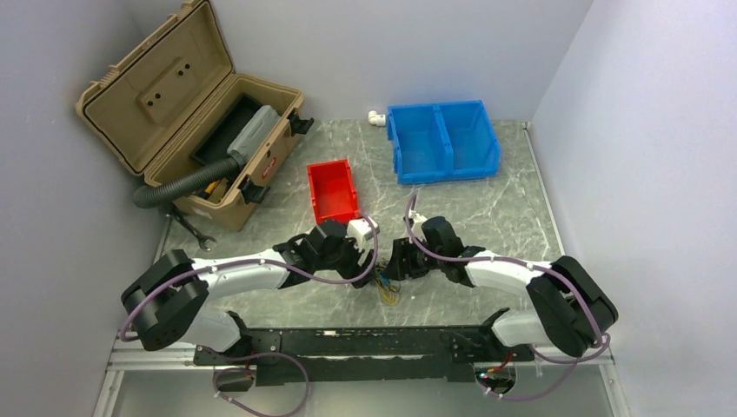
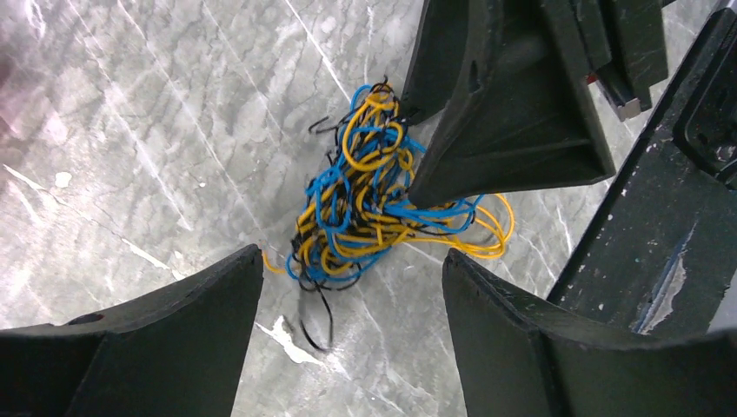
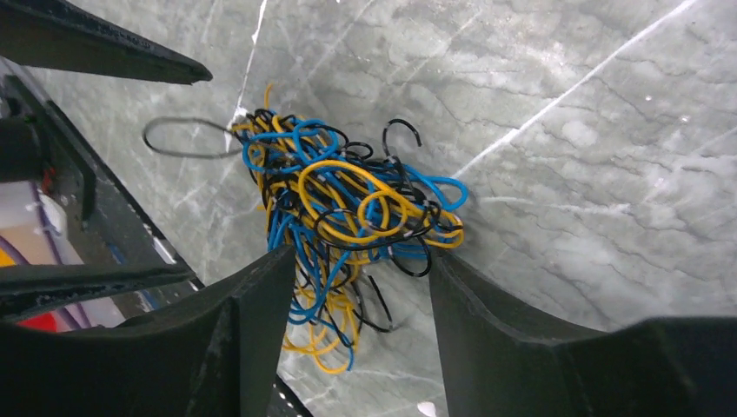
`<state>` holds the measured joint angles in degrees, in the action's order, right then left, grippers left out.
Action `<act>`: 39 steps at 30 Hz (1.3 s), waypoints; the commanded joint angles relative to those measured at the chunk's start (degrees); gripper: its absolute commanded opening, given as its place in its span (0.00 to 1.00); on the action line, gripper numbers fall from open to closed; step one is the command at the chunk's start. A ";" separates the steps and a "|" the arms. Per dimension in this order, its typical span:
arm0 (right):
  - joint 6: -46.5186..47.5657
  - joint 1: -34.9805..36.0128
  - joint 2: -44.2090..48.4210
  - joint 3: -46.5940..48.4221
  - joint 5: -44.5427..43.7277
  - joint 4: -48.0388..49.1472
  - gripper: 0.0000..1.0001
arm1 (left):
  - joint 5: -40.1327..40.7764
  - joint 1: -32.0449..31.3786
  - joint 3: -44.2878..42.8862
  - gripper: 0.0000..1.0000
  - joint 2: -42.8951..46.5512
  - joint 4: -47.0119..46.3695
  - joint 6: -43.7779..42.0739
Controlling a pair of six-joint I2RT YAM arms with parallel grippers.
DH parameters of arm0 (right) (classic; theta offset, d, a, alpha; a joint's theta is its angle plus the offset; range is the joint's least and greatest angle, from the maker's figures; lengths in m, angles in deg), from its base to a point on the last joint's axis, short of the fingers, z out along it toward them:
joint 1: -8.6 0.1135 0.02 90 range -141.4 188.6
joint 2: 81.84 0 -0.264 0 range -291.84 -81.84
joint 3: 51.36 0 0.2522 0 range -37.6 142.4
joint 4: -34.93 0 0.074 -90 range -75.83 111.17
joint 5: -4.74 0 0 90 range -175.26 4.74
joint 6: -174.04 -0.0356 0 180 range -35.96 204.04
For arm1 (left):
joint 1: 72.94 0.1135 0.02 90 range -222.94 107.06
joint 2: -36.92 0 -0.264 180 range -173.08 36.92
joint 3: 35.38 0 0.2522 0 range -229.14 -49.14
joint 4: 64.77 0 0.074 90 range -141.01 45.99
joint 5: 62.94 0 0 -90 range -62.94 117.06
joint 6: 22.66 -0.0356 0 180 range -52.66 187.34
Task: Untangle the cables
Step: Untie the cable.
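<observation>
The cables (image 1: 387, 289) are a fist-sized tangle of thin blue, yellow and black wires on the marble table, between the two arms near the front edge. My left gripper (image 1: 367, 276) is open; in its wrist view the gripper (image 2: 352, 256) has the near end of the cables (image 2: 365, 208) just past its fingertips. My right gripper (image 1: 400, 266) comes from the other side. In the right wrist view that gripper (image 3: 362, 254) stands open around the cables (image 3: 348, 204), with loose strands hanging between its fingers (image 3: 261, 313). No wire is pinched.
An open tan toolbox (image 1: 191, 130) with a black corrugated hose (image 1: 187, 184) stands at the back left, and a wrench (image 1: 193, 228) lies in front of it. A red bin (image 1: 333, 191) and a blue bin (image 1: 443, 139) sit behind the grippers. A black rail (image 1: 365, 343) runs along the near edge.
</observation>
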<state>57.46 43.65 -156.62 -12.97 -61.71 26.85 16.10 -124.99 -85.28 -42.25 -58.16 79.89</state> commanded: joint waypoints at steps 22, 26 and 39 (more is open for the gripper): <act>1.06 3.41 6.28 11.13 -12.55 -9.62 0.00 | -3.74 6.30 4.47 0.83 14.65 -15.01 -5.47; 1.63 3.48 6.86 14.17 -10.83 -11.74 0.00 | -6.61 8.60 5.19 0.83 14.27 -18.26 -5.02; -0.59 3.43 8.41 13.99 -10.89 -11.06 0.00 | -19.02 13.75 0.61 0.82 -1.08 -20.59 1.13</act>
<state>57.89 47.01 -150.94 -0.03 -72.15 14.47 4.63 -111.68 -81.26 -40.50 -76.37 78.19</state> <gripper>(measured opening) 0.018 0.818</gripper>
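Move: The cable bundle is close by the right gripper: its middle is about 3 cm to the left, 1 cm back and 2 cm below. From the open left gripper the same bundle lies about 4 cm to the right, level in reach and roughly 6 cm below. The red bin stands some 20 cm ahead of the right gripper and 15 cm to its left; the blue bin is about 33 cm ahead and 14 cm to its right. Ease the right gripper about 1 cm left and down into the edge of the cable bundle, shut its fingers fully to pinch a black strand, then lift some 8 cm while going forward about 4 cm. Take the open left gripper up and forward beside it, fingers tipping up about 25 degrees, then sink it again by half and tilt partly back, ending 6 cm farther out. ##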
